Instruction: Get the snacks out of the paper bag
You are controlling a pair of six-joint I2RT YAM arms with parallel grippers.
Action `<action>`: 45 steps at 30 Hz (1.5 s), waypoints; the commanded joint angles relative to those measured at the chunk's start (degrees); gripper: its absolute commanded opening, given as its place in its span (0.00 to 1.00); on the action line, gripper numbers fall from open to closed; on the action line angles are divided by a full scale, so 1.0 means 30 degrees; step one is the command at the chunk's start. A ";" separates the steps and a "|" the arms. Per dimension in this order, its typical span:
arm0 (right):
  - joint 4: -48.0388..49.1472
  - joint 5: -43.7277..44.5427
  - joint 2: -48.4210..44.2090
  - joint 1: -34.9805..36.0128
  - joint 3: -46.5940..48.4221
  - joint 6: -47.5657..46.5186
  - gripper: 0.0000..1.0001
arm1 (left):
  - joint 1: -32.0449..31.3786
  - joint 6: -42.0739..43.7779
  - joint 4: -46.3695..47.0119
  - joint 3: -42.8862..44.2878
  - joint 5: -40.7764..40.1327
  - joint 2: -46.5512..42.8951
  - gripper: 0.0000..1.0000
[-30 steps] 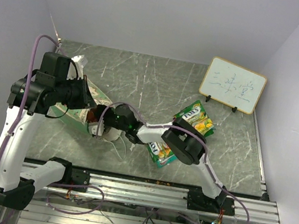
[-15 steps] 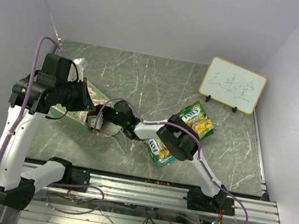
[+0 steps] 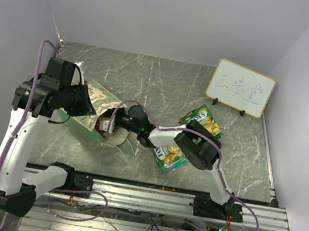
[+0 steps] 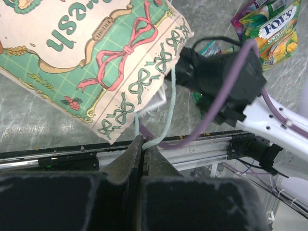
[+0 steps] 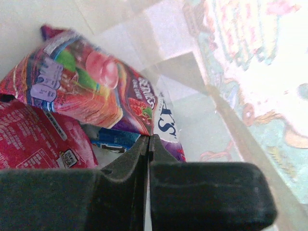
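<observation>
The mint-green paper bag [image 3: 92, 107] lies tilted on the table with its mouth toward the right arm. It also shows in the left wrist view [image 4: 91, 57]. My left gripper [image 4: 143, 143] is shut on the bag's thin string handle [image 4: 168, 115] and holds it up. My right gripper [image 3: 109, 124] is inside the bag's mouth. In the right wrist view it [image 5: 149, 139] is shut on the corner of a pink-purple snack packet [image 5: 86, 82]. A red packet [image 5: 33, 139] and a purple packet [image 5: 169, 126] lie beside it. Two green-yellow packets [image 3: 203, 122] [image 3: 169, 156] lie out on the table.
A white framed whiteboard [image 3: 241, 88] stands at the back right. The aluminium rail [image 3: 147, 196] runs along the near table edge. Walls close in on the left, back and right. The right arm's forearm [image 4: 221, 82] crosses the space in front of the bag's mouth.
The left gripper has lifted the bag's handle and raised the mouth. The right arm's wrist and elbow have shifted a little to the right while its gripper stays in the mouth.
</observation>
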 commanded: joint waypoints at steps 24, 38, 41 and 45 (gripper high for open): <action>0.0352 0.3975 -0.9188 0.2165 -0.9901 1.5204 0.45 | 0.0028 -0.1952 0.3376 0.0462 0.0706 0.1250 0.07; -0.3739 0.4768 -1.0770 0.2245 -0.9588 3.7921 0.57 | 0.0028 -0.1877 0.4132 0.0201 0.0937 0.1416 0.07; -0.2121 0.4796 -0.9842 0.2244 -0.9609 4.1907 0.57 | 0.0032 -0.1850 0.4143 0.0294 0.1133 0.1606 0.07; -0.4498 0.6229 -0.9018 0.2245 -0.8381 4.4169 0.57 | 0.0028 -0.1722 0.4010 0.0366 0.1319 0.1719 0.07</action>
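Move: Inside the tipped-over paper bag, the right hand has the corner of a snack pack in its fingertips, the pack's middle some 4 cm back, 5 cm left and 4 cm below. A dark red pack lies about 6 cm left, level in reach and 7 cm lower. The bag mouth is roughly 7 cm back, 8 cm right and 2 cm lower. From the left hand, which grips a handle, the mouth is 5 cm ahead, 9 cm right, 20 cm below. Drawing back and to the right, the shut right hand drags the snack pack by its corner about 10 cm towards the bag mouth. It then opens a little over halfway, lets go and backs off another 6 cm, rolling some 115 degrees about its pointing direction, clockwise seen from behind the hand, fingers still aimed left at the mouth. The left hand keeps the handle pinched and eases about 5 cm forward, slightly right. ##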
